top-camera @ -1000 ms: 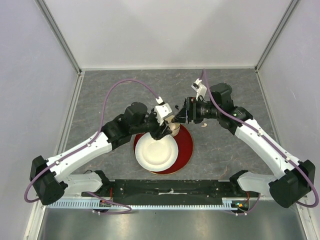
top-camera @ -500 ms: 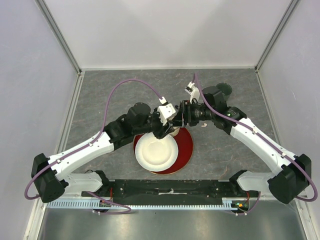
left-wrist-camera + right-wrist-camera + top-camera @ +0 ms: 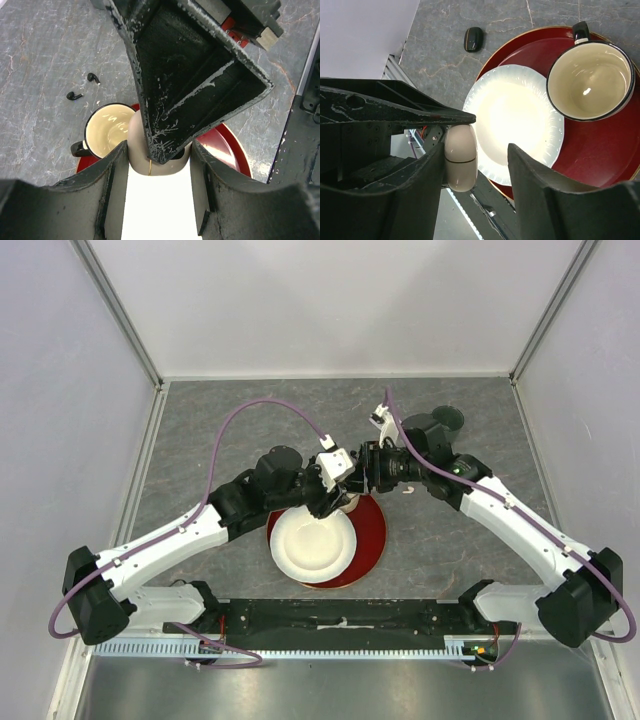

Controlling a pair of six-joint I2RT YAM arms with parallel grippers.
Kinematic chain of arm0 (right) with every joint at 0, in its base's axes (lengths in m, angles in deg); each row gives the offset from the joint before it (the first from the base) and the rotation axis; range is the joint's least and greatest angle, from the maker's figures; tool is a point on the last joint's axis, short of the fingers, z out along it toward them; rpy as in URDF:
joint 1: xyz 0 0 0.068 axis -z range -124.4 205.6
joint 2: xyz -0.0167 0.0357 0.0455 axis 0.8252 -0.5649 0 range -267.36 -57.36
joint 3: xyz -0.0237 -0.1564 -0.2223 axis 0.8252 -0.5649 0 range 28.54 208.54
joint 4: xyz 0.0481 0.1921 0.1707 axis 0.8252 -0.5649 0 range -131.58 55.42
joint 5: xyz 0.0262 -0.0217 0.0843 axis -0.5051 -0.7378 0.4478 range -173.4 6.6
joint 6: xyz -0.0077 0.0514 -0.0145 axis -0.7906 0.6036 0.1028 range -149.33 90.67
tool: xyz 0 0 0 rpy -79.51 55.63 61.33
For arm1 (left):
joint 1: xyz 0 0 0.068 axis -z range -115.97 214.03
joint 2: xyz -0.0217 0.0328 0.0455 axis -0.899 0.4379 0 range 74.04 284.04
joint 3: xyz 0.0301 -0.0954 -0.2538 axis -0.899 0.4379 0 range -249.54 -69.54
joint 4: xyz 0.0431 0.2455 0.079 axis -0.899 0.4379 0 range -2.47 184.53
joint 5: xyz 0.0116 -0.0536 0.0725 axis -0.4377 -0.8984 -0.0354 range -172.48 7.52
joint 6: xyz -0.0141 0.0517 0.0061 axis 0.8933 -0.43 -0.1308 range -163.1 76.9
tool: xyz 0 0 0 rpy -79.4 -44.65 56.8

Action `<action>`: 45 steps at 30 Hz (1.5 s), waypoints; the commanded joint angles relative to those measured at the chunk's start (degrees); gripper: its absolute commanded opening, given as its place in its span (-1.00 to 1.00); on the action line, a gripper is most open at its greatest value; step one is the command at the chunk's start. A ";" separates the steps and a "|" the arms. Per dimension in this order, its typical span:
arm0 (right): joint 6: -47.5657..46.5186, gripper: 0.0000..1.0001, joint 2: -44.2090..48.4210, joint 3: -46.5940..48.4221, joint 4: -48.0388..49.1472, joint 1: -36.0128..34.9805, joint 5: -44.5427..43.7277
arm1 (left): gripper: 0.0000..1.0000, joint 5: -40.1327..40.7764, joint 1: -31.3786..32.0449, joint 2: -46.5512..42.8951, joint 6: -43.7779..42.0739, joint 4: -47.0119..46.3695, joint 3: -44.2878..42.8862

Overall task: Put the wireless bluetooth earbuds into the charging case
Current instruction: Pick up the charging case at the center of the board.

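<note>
My left gripper (image 3: 159,150) is shut on the charging case (image 3: 166,167), a closed beige pill-shaped case with a thin seam, held above the white plate (image 3: 312,543). My right gripper (image 3: 477,156) stands open around the same case (image 3: 460,158). Its left finger touches the case and its right finger (image 3: 530,170) is a gap away. In the top view both grippers (image 3: 337,496) (image 3: 359,476) meet over the red tray's far edge. Two black earbuds (image 3: 75,95) (image 3: 93,77) lie on the grey table beyond the mug. A tiny white earbud (image 3: 407,489) lies under the right arm.
A red round tray (image 3: 600,155) carries the white plate (image 3: 520,125) and a cream mug with a black rim (image 3: 590,80). A small black oval case (image 3: 473,39) lies on the table past the tray. Grey walls enclose the table on three sides.
The right gripper has swung left to the left gripper and narrowed its jaws around the case. The left gripper has kept its hold and shifted slightly.
</note>
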 commanded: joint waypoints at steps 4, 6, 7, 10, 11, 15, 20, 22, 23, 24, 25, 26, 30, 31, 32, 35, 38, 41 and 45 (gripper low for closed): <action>-0.31 0.04 2.60 2.74 1.02 -0.17 -1.97 | -0.65 0.94 0.35 -0.22 -1.86 -1.83 -1.54; -0.31 0.00 2.60 2.74 1.29 -0.17 -1.09 | -0.64 1.03 0.35 -0.31 -1.87 -1.66 -1.54; -0.31 -0.03 2.42 2.65 1.20 -0.17 -0.83 | -0.64 1.12 0.44 -0.40 -1.95 -1.74 -1.54; 0.12 -0.13 2.60 2.47 1.55 -0.17 -0.56 | -0.65 1.38 0.44 -0.31 -2.04 -1.74 -1.63; 0.13 -0.15 2.60 2.30 1.46 -0.25 -0.39 | -0.64 1.47 0.44 -0.31 -1.95 -1.75 -1.63; 0.21 -0.35 2.42 2.30 1.64 -0.17 0.32 | -0.64 1.56 0.44 -0.49 -2.04 -2.10 -1.72; 0.30 -0.13 1.89 2.30 1.55 -0.17 1.55 | -0.63 2.09 0.44 -0.75 -2.04 -2.53 -1.72; 0.30 -0.13 1.72 2.21 1.55 -0.17 1.73 | -0.63 2.00 0.53 -0.84 -2.04 -2.80 -1.72; 0.21 -0.13 1.72 2.12 1.55 -0.17 1.64 | -0.63 2.17 0.44 -0.84 -2.22 -2.89 -1.72; 0.21 -0.14 1.80 2.12 1.46 -0.17 1.55 | -0.63 2.26 0.44 -0.84 -2.13 -2.80 -1.72; 0.13 -0.17 1.81 2.12 1.55 -0.17 1.55 | -0.63 2.26 0.44 -0.92 -2.13 -2.80 -1.81; 0.13 -0.19 1.89 2.04 1.55 -0.17 1.55 | -0.63 2.26 0.44 -0.93 -2.13 -2.80 -1.72; 0.12 -0.15 1.81 1.95 1.55 -0.17 1.81 | -0.62 2.26 0.44 -0.75 -2.13 -2.97 -1.81; 0.04 -0.08 1.46 1.95 1.55 -0.17 2.25 | -0.62 2.26 0.44 -0.75 -2.13 -3.15 -1.81; 0.30 -0.04 1.28 1.86 1.46 -0.17 2.69 | -0.62 2.26 0.44 -0.84 -2.13 -3.06 -1.81; 0.13 -0.06 1.19 1.60 1.55 -0.17 2.78 | -0.61 2.61 0.44 -1.01 -2.22 -3.15 -1.90; -0.22 -0.16 1.37 1.51 1.55 -0.17 2.69 | -0.60 2.88 0.44 -1.28 -2.13 -3.41 -1.72; -0.23 -0.31 1.37 1.59 1.46 -0.17 3.13 | -0.60 2.79 0.44 -1.28 -2.13 -3.42 -1.72; -0.31 -0.73 1.10 1.60 1.38 -0.17 3.48 | -0.56 3.05 0.44 -1.45 -1.95 -4.03 -1.72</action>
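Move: The charging case is already in the left fingers, right at that hand's point. It sits just off the middle of the open right fingers, about 1 cm back and 1 cm above the right hand point. From the right hand, the mug stands roughly 8 cm ahead and 12 cm below, the plate's middle about 3 cm back, 7 cm left and 17 cm below, and the two black earbuds some 17 cm ahead, 5 cm right and 18 cm below. Hold the charging case still with the left gripper while you raise the right one a little over 1 cm and ease it about half a centimetre back, to centre its fingers on the case. Close the right fingers, let them open slightly and narrow again, then shut them until both tips pinch the case's thin sides near the lid seam. ##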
